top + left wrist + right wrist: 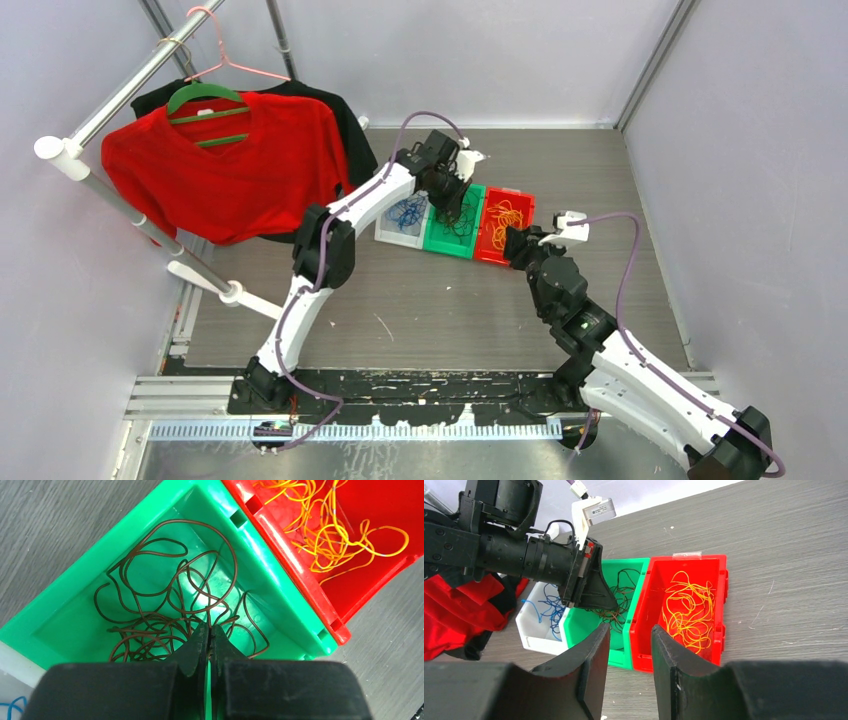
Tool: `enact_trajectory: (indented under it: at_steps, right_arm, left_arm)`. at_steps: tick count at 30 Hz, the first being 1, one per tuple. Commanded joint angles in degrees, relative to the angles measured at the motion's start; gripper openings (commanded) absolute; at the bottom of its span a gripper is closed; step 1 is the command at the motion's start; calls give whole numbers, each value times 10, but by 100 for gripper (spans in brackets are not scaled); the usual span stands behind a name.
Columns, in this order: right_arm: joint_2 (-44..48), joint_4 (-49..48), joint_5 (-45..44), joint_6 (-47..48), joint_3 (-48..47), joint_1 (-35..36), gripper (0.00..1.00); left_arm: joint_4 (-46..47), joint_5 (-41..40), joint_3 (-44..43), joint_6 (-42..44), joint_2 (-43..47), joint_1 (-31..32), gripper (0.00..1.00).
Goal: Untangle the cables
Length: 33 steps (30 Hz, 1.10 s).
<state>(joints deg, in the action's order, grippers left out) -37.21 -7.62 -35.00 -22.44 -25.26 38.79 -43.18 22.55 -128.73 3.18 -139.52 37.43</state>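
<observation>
The cables lie sorted in three bins side by side. Blue cables (549, 611) are in the white bin (536, 642), brown cables (150, 595) in the green bin (75, 580), and yellow-orange cables (689, 610) in the red bin (719, 600). My left gripper (210, 626) reaches down into the green bin and is shut, with a thin brown strand running into the seam between its tips. My right gripper (629, 629) hovers open just in front of the green and red bins, with nothing between its fingers (596, 650).
A red shirt (225, 165) on a green hanger and a black garment (345, 120) hang from a metal rack (100, 190) at the left, close to the left arm. Grey walls enclose the table at the back and on the right.
</observation>
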Motion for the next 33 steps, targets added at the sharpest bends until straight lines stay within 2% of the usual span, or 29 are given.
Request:
enact_trajectory:
  at_steps: [1, 3, 8, 15, 20, 22, 23, 25, 30, 33]
  right_arm:
    - [-5, -7, 0, 8, -18, -4, 41]
    - [-5, -4, 3, 9, -22, -5, 41]
    - [-7, 16, 11, 8, -39, -9, 44]
    - [-10, 34, 12, 16, -61, -14, 59]
    - [-36, 57, -15, 35, -90, -20, 78]
    - [-47, 65, -33, 46, -100, -25, 95]
    - [-53, 68, -49, 51, -104, -28, 100]
    - [-65, 74, -85, 53, -106, -39, 100]
    - [-75, 50, -179, 56, -73, -86, 100]
    - [-81, 16, -200, 67, -40, -125, 100]
  left_arm:
    - [-8, -45, -17, 27, 15, 7, 8]
    - [-36, -35, -25, 30, 32, 7, 29]
    - [-108, -29, -25, 58, 107, 7, 71]
    - [-214, -31, -35, 86, 189, 6, 99]
    - [-287, -19, -33, 91, 259, 0, 100]
    - [-289, -14, 15, 84, 306, -17, 100]
    - [-274, -8, 54, 81, 348, -32, 99]
    - [-210, 9, 188, 66, 425, -91, 100]
    - [33, 27, 511, 37, 603, -265, 100]
    - [167, 13, 666, 49, 659, -341, 100]
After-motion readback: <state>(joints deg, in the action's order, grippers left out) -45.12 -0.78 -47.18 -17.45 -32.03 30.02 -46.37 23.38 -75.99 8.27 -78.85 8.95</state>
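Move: The left gripper is low in the green bin with the brown cable still pinched in its shut fingertips; the bin's middle is about 1 cm ahead, 2 cm left and 3 cm below. The red bin with the yellow cable lies roughly 10 cm to this hand's right and level with it, the white bin with the blue cable some 13 cm left and 3 cm ahead. From the right gripper, the green bin is about 8 cm ahead, 15 cm left and 17 cm below. Spread the left gripper wide to let go of the brown cable, then lift it out of the green bin some 18 cm while drawing back and left. From there sweep it fast to the left towards the hanging red shirt, nearly 30 cm left in all, sinking about 5 cm and turning counter-clockwise. Open the right gripper fully and swing it about 8 cm right, away from the bins, turning it clockwise. ##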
